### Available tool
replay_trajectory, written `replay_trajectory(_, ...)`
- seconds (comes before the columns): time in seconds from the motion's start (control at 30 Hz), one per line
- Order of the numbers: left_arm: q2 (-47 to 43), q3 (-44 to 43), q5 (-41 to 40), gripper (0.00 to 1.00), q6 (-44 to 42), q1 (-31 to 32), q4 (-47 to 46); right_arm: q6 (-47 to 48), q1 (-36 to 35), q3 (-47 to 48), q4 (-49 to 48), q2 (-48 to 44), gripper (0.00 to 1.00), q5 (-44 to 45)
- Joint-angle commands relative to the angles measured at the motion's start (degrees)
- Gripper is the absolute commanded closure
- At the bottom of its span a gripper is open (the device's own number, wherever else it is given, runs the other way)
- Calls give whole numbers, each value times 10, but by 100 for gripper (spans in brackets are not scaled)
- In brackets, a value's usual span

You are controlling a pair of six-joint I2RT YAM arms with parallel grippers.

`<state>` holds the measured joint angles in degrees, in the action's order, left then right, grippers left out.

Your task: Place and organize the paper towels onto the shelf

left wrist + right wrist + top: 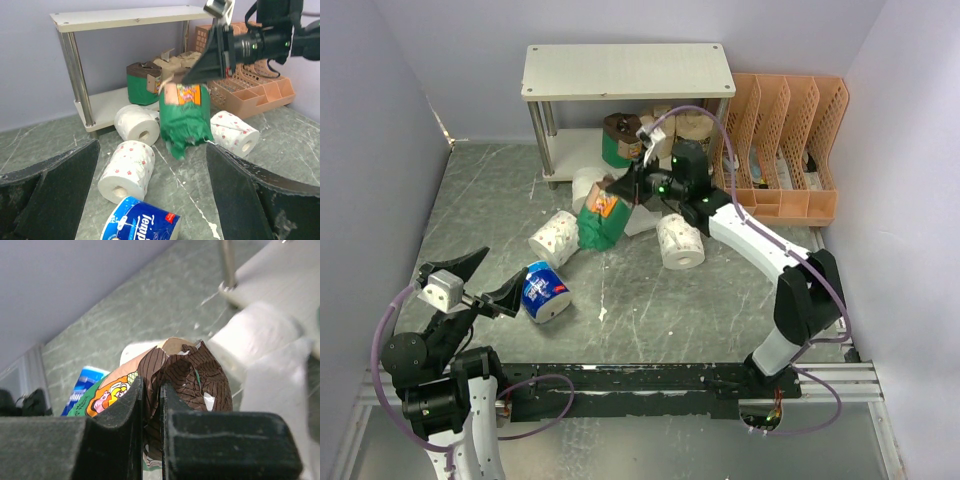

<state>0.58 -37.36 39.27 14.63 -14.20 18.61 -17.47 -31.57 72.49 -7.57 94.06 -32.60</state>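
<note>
My right gripper [623, 190] is shut on the crumpled brown top of a green-wrapped paper towel roll [600, 226], which hangs just above the table in front of the shelf [627, 70]. In the right wrist view the jaws [150, 400] pinch the roll's wrapper [200, 375]. On the table lie a plain white roll [588, 185], two flower-patterned rolls [554, 238] [680, 243] and a blue-wrapped roll [545, 292]. Another green roll [618, 140] and tan rolls [690, 125] sit on the shelf's lower board. My left gripper [490, 278] stands open just left of the blue roll [142, 222].
An orange perforated file organizer [790, 140] stands right of the shelf, against the back wall. Purple walls close in the table on the left, back and right. The shelf's top board [125, 17] carries nothing.
</note>
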Motion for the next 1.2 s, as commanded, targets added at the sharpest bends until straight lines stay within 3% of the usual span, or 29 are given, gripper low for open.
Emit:
replay_trajectory(0.0,1,4,7,1,7,-8,-18,40,-2,67,34,4,100,82)
replay_trajectory(0.27,0,5,7,1,8,-8,-19,110,-18,139,8,66,100,240)
replay_trajectory(0.57,2,3,7,1,7,-8,-18,253,-69,183,-98,113,100,416)
replay_trajectory(0.9,0,4,7,1,7,-8,-19,330,-89,207,-226,147,100,483)
replay_trajectory(1.17,-3,1,1,1,5,-1,-14,362,-108,306,-257,269,100,505)
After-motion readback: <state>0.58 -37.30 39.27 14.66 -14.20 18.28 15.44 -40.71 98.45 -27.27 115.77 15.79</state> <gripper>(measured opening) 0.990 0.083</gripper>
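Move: The right hand already holds the green paper towel by its crumpled brown top. The free spot on the lower shelf lies about 24 cm ahead, 10 cm left and 12 cm below. The standing green roll is straight ahead, some 25 cm out; a plain white roll lies on the table 14 cm ahead, 8 cm left and 18 cm down. From the left hand that spot is roughly 46 cm ahead, 9 cm right and 22 cm lower. Keeping its pinch on the crumpled top, the right hand carries the green paper towel about 15 cm forward, past the white roll towards the lower shelf's free left part, first rising a little, dipping back, then climbing again to end some 9 cm higher. Meanwhile the wrist turns clockwise by roughly 40 degrees and tips up, so the fingers swing from pointing left to pointing mostly forward, slightly up, at the shelf opening. ##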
